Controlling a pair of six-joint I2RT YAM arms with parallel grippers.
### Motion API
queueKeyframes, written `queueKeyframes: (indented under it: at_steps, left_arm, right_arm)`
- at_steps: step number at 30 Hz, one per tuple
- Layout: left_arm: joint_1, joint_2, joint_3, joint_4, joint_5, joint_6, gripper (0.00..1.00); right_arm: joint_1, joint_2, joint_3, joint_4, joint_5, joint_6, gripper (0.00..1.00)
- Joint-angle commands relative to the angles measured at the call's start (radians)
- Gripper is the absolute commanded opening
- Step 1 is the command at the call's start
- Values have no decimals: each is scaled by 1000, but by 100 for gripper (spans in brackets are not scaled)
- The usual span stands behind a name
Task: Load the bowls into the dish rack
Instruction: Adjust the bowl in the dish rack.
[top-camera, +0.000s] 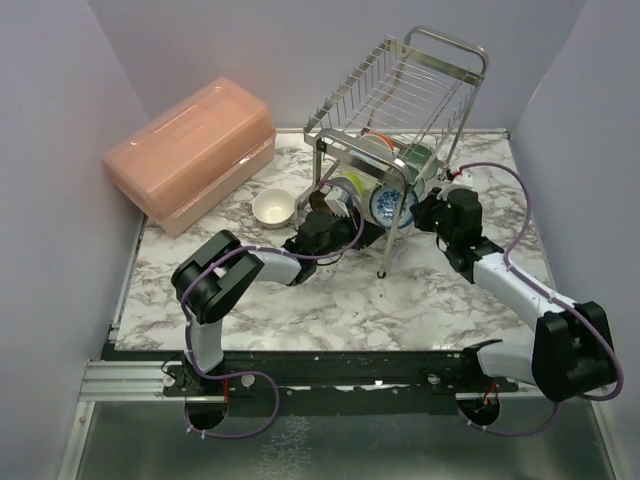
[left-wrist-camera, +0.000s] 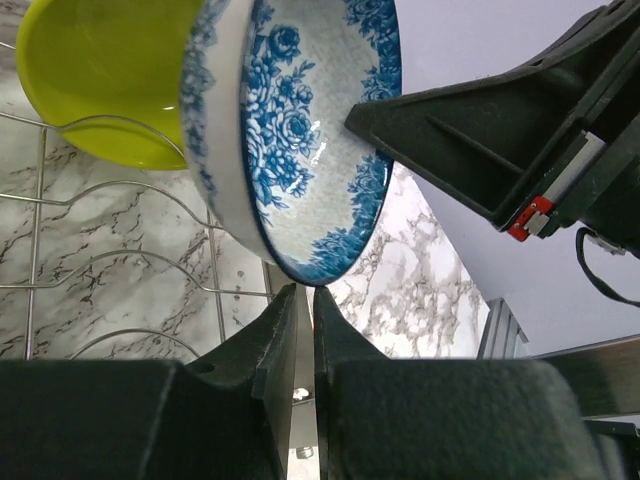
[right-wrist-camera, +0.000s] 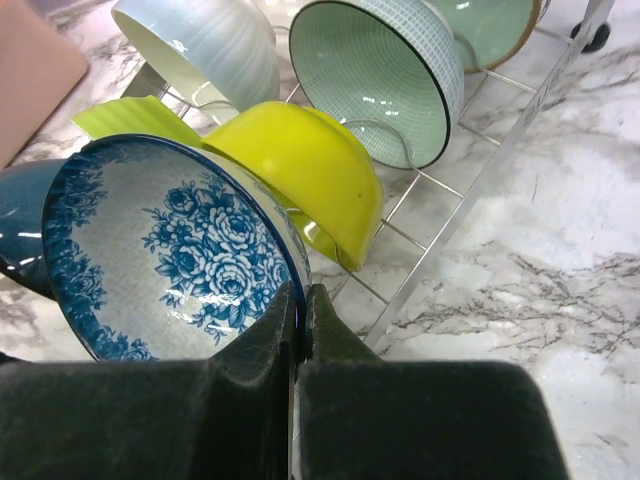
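Note:
The steel dish rack (top-camera: 400, 80) stands at the back centre, with several bowls on edge in its lower tier. In the right wrist view a blue-and-white patterned bowl (right-wrist-camera: 170, 260) leans against a lime bowl (right-wrist-camera: 300, 170), with a mint green bowl (right-wrist-camera: 380, 80), a pale striped bowl (right-wrist-camera: 210, 50) and a teal bowl (right-wrist-camera: 20, 230) around them. My right gripper (right-wrist-camera: 301, 292) is shut on the patterned bowl's rim. My left gripper (left-wrist-camera: 305, 290) is shut, its tips right under the lower rim of the patterned bowl (left-wrist-camera: 290, 150). A small white bowl (top-camera: 272, 208) sits on the table left of the rack.
A pink lidded plastic box (top-camera: 190, 150) stands at the back left. The rack's wire slots (left-wrist-camera: 120, 260) and steel frame rail (right-wrist-camera: 470, 190) lie close to both grippers. The rack's upper tier holds nothing. The marble tabletop (top-camera: 330, 300) lies in front of the rack.

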Motion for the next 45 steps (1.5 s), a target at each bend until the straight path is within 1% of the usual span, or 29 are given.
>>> queueKeyframes:
  at_steps: [1, 7, 11, 15, 19, 24, 27, 29, 30, 31, 34, 36, 42, 45]
  left_arm:
    - [5, -36, -15, 20, 28, -14, 12]
    - [11, -104, -73, 10, 24, -16, 12]
    - [15, -131, -104, -8, 11, -16, 12]
    - [16, -141, -111, -14, 11, -15, 13]
    - [16, -142, -106, -14, 16, -13, 13]
    - [18, -152, -105, -15, 13, -16, 15]
    - [18, -171, -109, -14, 6, -19, 21]
    - [17, -185, -108, -15, -1, -21, 29]
    - [18, -191, -107, -15, -6, -23, 35]
    - [17, -195, -101, -15, -7, -25, 39]
    - [18, -191, -76, -15, -6, -48, 49]
    - [17, -176, -52, -15, -5, -89, 55]
    - [15, -99, 11, 22, -25, -305, 64]
    - [11, -67, 26, 62, -44, -421, 65]
  right_arm:
    - [86, -17, -21, 160, 215, -92, 1]
    - [201, 22, -45, 270, 430, -197, 1]
    - [235, 41, -67, 330, 540, -228, 1]
    - [269, 60, -118, 434, 649, -269, 0]
    - [288, 80, -171, 559, 665, -315, 1]
    - [314, 123, -193, 648, 697, -354, 1]
    - [325, 148, -203, 705, 746, -378, 1]
    - [335, 163, -211, 759, 764, -397, 1]
    - [340, 172, -214, 781, 773, -430, 0]
    - [346, 178, -215, 797, 782, -442, 0]
    - [362, 191, -228, 859, 799, -472, 1]
    - [375, 192, -243, 903, 810, -493, 1]
    - [397, 199, -264, 983, 821, -537, 0]
    - [404, 204, -270, 1000, 819, -551, 0]
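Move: The right hand holds the blue flowered bowl by its right rim, so the bowl's middle lies about 6 cm to its left, 1 cm ahead and level. The yellow-green bowl in the dish rack stands roughly 6 cm ahead, 3 cm left and 3 cm below that hand. From the left hand the blue bowl is about 5 cm ahead, 3 cm right and 1 cm higher, while the teal bowl lies some 12 cm left, 6 cm ahead and 3 cm lower. Still pinching the blue bowl's rim, the right hand stays within about 2 cm of its place and turns the bowl, its left side rolling down, its fingertips tipping up and swinging clockwise, each by some 15 to 25 degrees. The left hand, at the bowl's near lower edge, first eases back, left and slightly up, pauses, then rises to about 7 cm above its start, coming forward again and spreading its nearly shut fingers past half open. ##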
